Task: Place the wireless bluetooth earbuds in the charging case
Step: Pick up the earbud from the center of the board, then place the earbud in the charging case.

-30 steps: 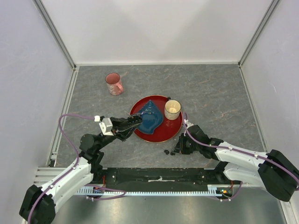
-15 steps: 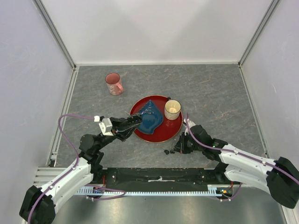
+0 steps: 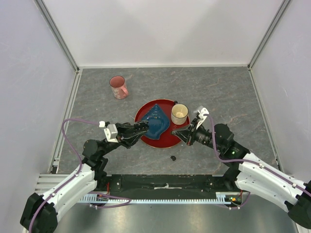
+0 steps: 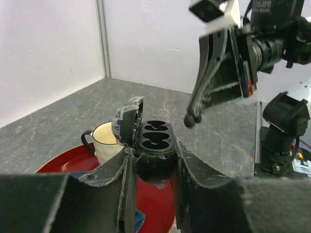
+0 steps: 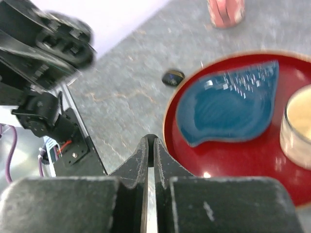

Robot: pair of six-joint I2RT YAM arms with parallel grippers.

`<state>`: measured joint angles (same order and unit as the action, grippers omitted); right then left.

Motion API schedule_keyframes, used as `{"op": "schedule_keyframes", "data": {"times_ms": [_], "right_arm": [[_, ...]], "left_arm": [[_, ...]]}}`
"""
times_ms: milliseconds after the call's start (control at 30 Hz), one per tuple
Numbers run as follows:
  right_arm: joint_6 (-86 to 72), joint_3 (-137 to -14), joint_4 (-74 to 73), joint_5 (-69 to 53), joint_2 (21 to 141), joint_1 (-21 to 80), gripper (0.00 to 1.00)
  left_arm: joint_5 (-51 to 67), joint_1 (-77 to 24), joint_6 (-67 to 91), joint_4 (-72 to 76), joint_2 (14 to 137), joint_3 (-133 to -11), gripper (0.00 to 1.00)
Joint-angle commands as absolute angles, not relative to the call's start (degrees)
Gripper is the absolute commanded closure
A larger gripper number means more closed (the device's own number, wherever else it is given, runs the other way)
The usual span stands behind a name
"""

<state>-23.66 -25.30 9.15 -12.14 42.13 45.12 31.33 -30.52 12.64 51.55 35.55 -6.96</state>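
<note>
My left gripper is shut on the black charging case and holds it over the red tray, lid flipped open and its sockets showing. In the top view the left gripper and the case hang by the blue dish. My right gripper hovers at the tray's right edge, shut on a tiny black earbud. From the left wrist that earbud hangs just right of and above the case. Another earbud lies on the table, also seen as the earbud.
The red tray carries a blue leaf-shaped dish and a cream cup. A pink mug stands at the back left. White walls with metal rails enclose the grey table on three sides.
The right gripper has closed on an earbud at the table's front, lifted it and swung up to the tray's right edge toward the case. The left arm has stayed still.
</note>
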Motion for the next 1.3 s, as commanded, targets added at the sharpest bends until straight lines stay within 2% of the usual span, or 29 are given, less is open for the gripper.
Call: {"op": "schedule_keyframes", "data": {"times_ms": [0,200,467,667,1267], "right_arm": [[-15.9,-30.2,25.7,-21.9,44.2,45.2,1.0],[-15.9,-32.3,41.4,-33.9,49.8,45.1,1.0],[-17.0,-35.2,48.3,-44.0,54.1,45.1,1.0],[-18.8,-35.0,52.8,-46.1,55.4,45.4,1.0],[-12.0,-36.5,49.1,-43.6,59.6,47.5,1.0]], "left_arm": [[36.6,-30.8,13.8,56.5,36.5,-8.9,0.98],[44.6,-30.8,16.4,61.6,39.7,-10.1,0.98],[49.7,-30.8,21.8,68.1,45.0,-12.0,0.98],[50.3,-30.8,24.2,71.5,47.6,-13.2,0.98],[52.3,-30.8,28.7,75.6,50.6,-14.5,0.98]]}}
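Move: My right hand already holds the picked-up earbud; the open charging case in my left hand lies about 12 cm to its left, 5 cm higher and neither ahead nor back. On the table, roughly 19 cm lower, the remaining earbud sits 5 cm back and 1 cm left of my right hand, the red plate's middle about 10 cm ahead and 5 cm left. From my left hand, the held earbud is some 13 cm right, 4 cm below and level fore-and-aft. I raise the pinched earbud about 12 cm with my right hand, drawing it back and left towards the case, while its fingers tip up and swing counter-clockwise until they point nearly straight left. My left hand keeps its hold on the case and brings it back some 4 cm, right and a little up, turning it about 20 degrees clockwise to face the earbud. ##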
